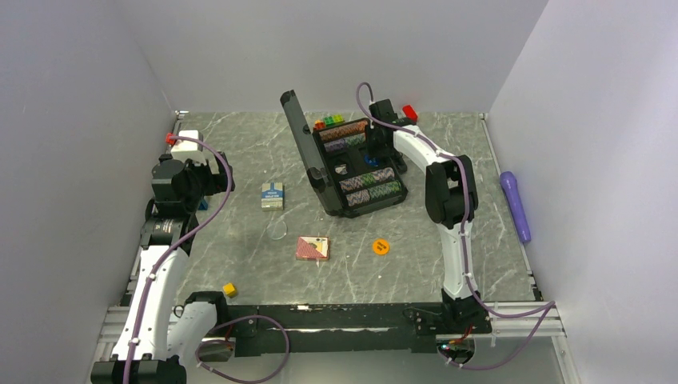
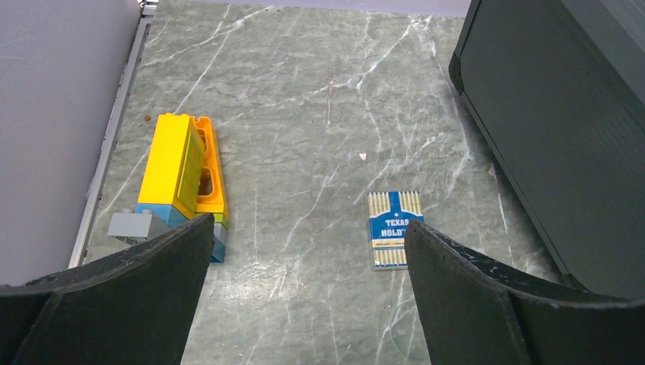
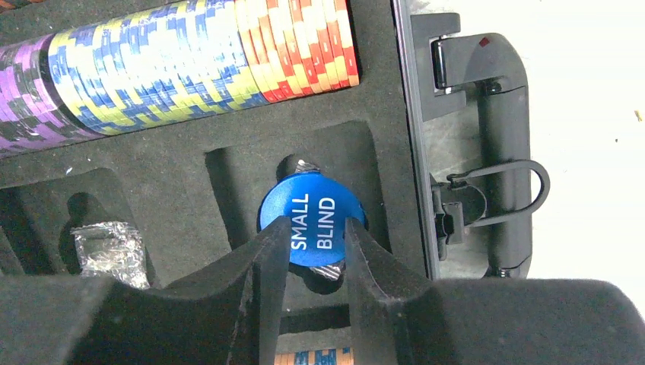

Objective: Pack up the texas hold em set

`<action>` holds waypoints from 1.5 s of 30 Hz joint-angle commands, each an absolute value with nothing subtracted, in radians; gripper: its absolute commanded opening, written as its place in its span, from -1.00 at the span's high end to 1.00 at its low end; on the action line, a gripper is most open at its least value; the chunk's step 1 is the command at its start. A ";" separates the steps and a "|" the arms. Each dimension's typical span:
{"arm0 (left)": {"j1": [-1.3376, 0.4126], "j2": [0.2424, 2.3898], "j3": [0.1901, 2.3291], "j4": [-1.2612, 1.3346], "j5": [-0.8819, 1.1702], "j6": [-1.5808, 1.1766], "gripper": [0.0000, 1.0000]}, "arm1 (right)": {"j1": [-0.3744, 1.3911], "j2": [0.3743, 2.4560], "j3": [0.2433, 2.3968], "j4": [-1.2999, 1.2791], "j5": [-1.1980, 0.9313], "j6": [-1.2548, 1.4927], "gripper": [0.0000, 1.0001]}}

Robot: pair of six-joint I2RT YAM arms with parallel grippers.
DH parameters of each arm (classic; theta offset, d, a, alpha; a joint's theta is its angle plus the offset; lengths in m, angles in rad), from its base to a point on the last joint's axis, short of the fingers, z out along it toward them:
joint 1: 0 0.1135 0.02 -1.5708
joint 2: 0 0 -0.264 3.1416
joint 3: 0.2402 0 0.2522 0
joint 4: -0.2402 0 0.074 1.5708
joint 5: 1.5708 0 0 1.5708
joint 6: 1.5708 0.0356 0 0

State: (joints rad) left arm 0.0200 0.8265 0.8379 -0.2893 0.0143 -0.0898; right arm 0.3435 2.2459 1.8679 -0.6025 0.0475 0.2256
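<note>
The black briefcase [image 1: 378,206] lies open at the table's back centre with its lid [image 1: 297,132] upright. Rows of striped chips [image 1: 369,178] [image 3: 190,61] fill its foam. A blue "SMALL BLIND" marker [image 3: 312,220] lies flat in a foam pocket. My right gripper [image 1: 373,148] [image 3: 315,222] hovers just over the marker, jaws partly open, fingertips overlapping its edges. The blue-white deck [image 1: 272,195] [image 2: 395,228] lies on the table in front of my wide-open left gripper [image 1: 209,178] [image 2: 309,223]. The pink deck [image 1: 312,249] and an orange marker [image 1: 380,246] lie nearer the front.
Yellow and orange toy bricks [image 2: 182,175] sit by the left wall. A small yellow cube [image 1: 229,290] lies near the front, a purple cylinder [image 1: 516,206] along the right edge. Coloured bricks [image 1: 329,122] stand behind the case. Crumpled foil [image 3: 112,243] fills a neighbouring pocket; the case handle [image 3: 506,152] points right.
</note>
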 commanded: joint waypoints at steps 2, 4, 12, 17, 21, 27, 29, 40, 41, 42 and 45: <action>0.022 0.823 0.850 -0.247 0.028 -0.087 -0.99 | 0.342 2.276 1.879 -0.592 0.059 0.212 0.27; 0.022 0.822 0.850 -0.247 0.028 -0.087 -0.99 | 0.342 2.258 1.877 -0.597 0.065 0.209 0.22; 0.022 0.821 0.850 -0.247 0.026 -0.087 -0.99 | 0.344 2.166 1.922 -0.626 0.062 0.171 0.01; 0.022 0.821 0.848 -0.248 0.022 -0.086 -0.99 | 0.348 2.040 1.864 -0.540 0.037 0.108 -0.19; 0.022 0.822 0.848 -0.247 0.018 -0.084 -0.99 | 0.352 1.924 1.796 -0.494 0.062 0.082 -0.31; 0.022 0.823 0.847 -0.249 0.015 -0.083 -0.99 | 0.353 1.714 1.558 -0.445 0.079 0.119 -0.39; 0.023 0.821 0.846 -0.249 0.013 -0.083 -0.99 | 0.354 1.635 1.451 -0.429 0.075 0.137 -0.39; 0.022 0.815 0.843 -0.249 0.022 -0.084 -0.99 | 0.455 1.300 0.988 -0.521 0.120 0.258 -0.38; 0.022 0.815 0.843 -0.249 0.020 -0.084 -0.99 | 0.474 1.286 0.960 -0.534 0.121 0.275 -0.38; 0.021 0.815 0.844 -0.250 0.019 -0.083 -0.99 | 0.497 1.272 0.931 -0.542 0.123 0.292 -0.39; 0.022 0.813 0.843 -0.252 0.016 -0.081 -0.99 | 0.574 1.244 0.837 -0.551 0.157 0.362 -0.39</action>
State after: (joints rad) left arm 0.0200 0.8272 0.8379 -0.2893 0.0135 -0.0895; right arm 0.4973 1.2968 0.9241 -0.5228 0.1020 0.2554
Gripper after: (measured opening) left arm 0.994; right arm 0.694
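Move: The blue small-blind disc lies in its case slot at my right fingertips, about 1 cm ahead and 1 cm below. The orange disc I go for next is some 24 cm back, 2 cm right and 4 cm below. At that same table level, the red card deck is 24 cm back and 17 cm left, the red triangle 16 cm back and 18 cm right. From my left hand the orange disc is roughly 5 cm back, 40 cm right and 25 cm down. I first hold my right hand nearly still and open the fingers, letting go of the blue disc. Then I lift about 17 cm straight up out of the slot and sweep back some 22 cm over the near chip rows, sinking about 11 cm towards the orange disc with the fingers kept open; the hand tips up some 20 degrees and mostly back down. ##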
